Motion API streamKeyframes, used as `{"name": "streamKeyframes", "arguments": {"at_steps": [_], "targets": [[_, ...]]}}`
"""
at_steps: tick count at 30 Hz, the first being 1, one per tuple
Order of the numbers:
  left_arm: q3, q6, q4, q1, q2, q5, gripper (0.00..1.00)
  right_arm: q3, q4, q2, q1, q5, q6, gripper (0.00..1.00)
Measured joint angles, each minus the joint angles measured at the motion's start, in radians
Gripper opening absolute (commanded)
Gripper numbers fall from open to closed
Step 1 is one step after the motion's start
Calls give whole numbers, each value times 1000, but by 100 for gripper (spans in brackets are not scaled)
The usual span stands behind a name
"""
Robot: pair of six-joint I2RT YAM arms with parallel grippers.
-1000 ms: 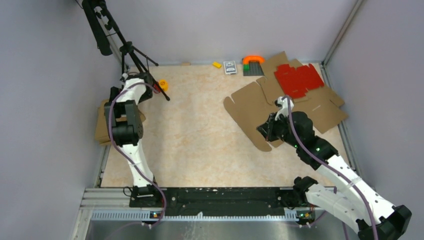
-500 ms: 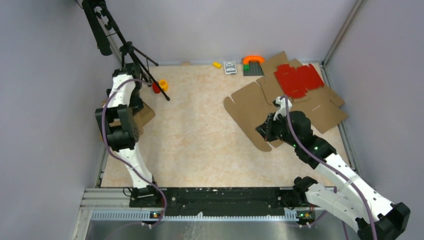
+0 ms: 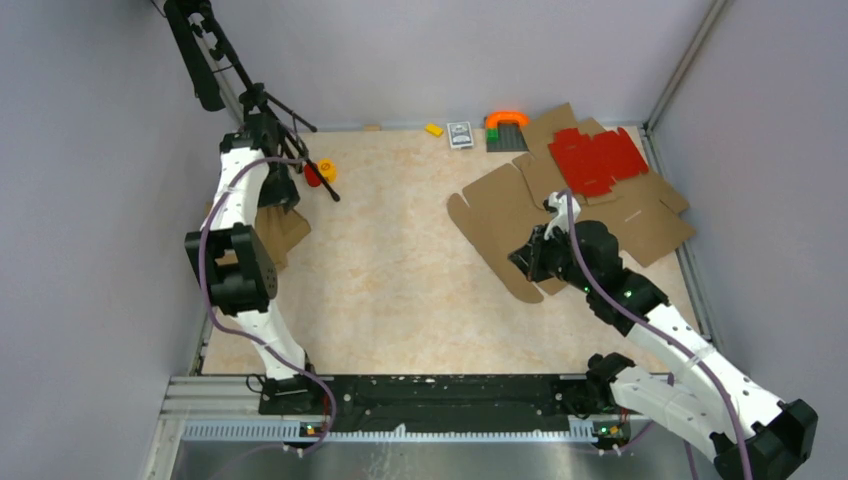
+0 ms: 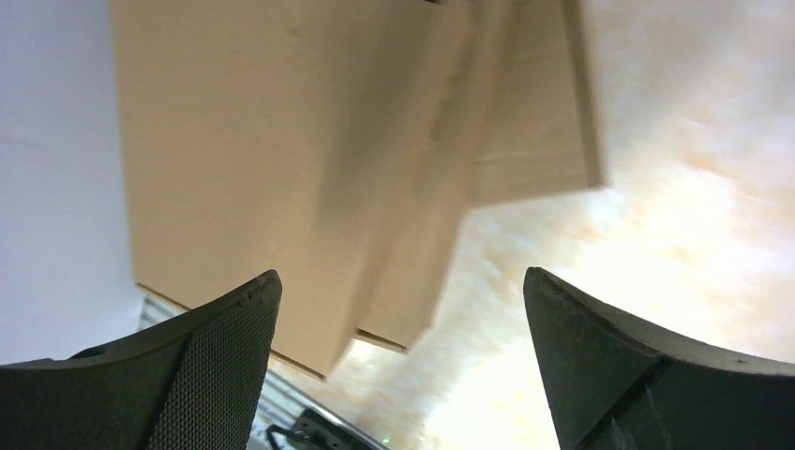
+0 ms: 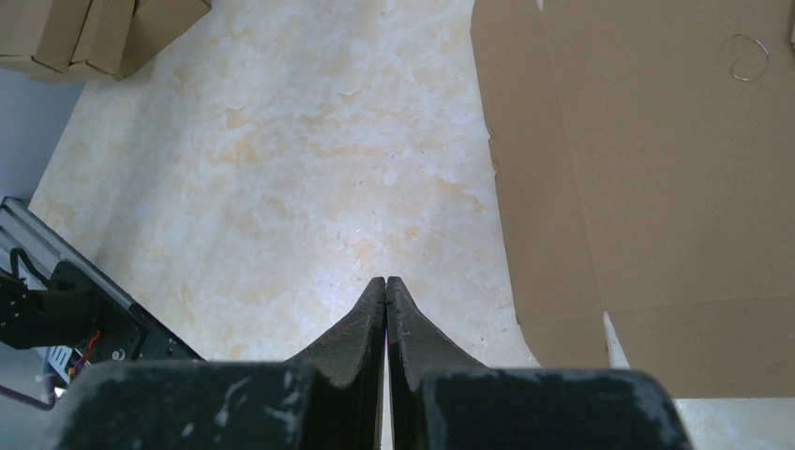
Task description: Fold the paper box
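The paper box (image 3: 503, 208) lies flat on the right half of the table as a large brown die-cut sheet; in the right wrist view the paper box (image 5: 656, 159) fills the right side. My right gripper (image 3: 520, 262) hovers at the sheet's near-left edge, its jaws pressed together with nothing between them. The right gripper (image 5: 385, 281) points at bare table just left of the sheet. My left gripper (image 3: 279, 194) hangs at the far left above a stack of folded cardboard (image 3: 277, 229). The left gripper (image 4: 401, 275) is wide open and empty.
A red die-cut sheet (image 3: 597, 158) rests on more brown cardboard (image 3: 655, 222) at the back right. A tripod (image 3: 262, 105), an orange-yellow piece (image 3: 326, 170), a small card (image 3: 460, 134) and a grey plate with an orange arch (image 3: 507, 130) stand along the back. Side walls are close.
My left arm has swung its wrist toward the back and stayed at about the same height. The right arm has crept slightly left, still shut.
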Motion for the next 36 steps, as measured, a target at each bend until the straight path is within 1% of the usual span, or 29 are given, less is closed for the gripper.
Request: {"name": "streamKeyframes", "arguments": {"at_steps": [3,4,5,7,9,10,11,14,16,17,21,23,24,28,31,34,36], "targets": [[-20,-15,38,-51,-66,77,99,0,11,15,0,-10,0,7],[-33,-21,52,-74,-87,92,99,0,15,20,0,-13,2,12],[-68,-32,82,-124,-131,119,99,0,21,25,0,-17,6,17],[-106,-40,114,-168,-172,147,99,-8,53,29,0,-32,17,32],[-190,-55,183,-223,-248,204,98,-41,112,25,0,-56,35,56],[-238,-60,224,-242,-290,236,98,-60,135,23,0,-66,50,65],[-294,-63,270,-257,-340,274,99,-92,175,18,0,-76,63,70],[-505,-65,468,-274,-504,397,99,-199,278,-10,0,-81,91,75],[-651,-63,599,-282,-600,454,99,-277,344,-43,0,-64,93,80],[-747,-59,688,-287,-654,476,99,-297,361,-55,0,-50,91,81],[-1010,-24,922,-298,-758,490,99,-335,439,-84,0,63,24,84],[-1096,2,1006,-299,-772,470,99,-335,481,-79,0,107,-18,85],[-1115,8,1030,-299,-772,457,99,-335,502,-72,0,136,-40,87],[-1131,51,1127,-299,-771,387,99,-335,550,-22,-10,228,-100,88],[-1132,103,1209,-298,-756,316,99,-335,578,26,-71,267,-130,87],[-1155,135,1291,-283,-732,276,99,-341,623,66,-211,235,-114,86],[-1186,153,1353,-270,-713,252,99,-354,671,109,-333,179,-104,86]]}}
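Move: The finished paper box lies roughly 6 cm back from the left gripper, 4 cm to its left and 10 cm below. A smaller box is about 6 cm right and 5 cm back, the red cup 10 cm right and 7 cm ahead, and the tripod foot 15 cm right and 3 cm ahead. From the right gripper the paper box is some 53 cm left and 6 cm ahead; the flat cardboard lies about 7 cm ahead and 4 cm right, 20 cm below. Swing the empty, open left gripper right, away from the paper box, some 19 cm, first rising, then drawing back and sinking, then easing forward and a little left, as the fingers tip up about 50 degrees and turn clockwise. Lower the shut right gripper while opening it wide, then carry it forward and right over the flat cardboard, turning clockwise. ##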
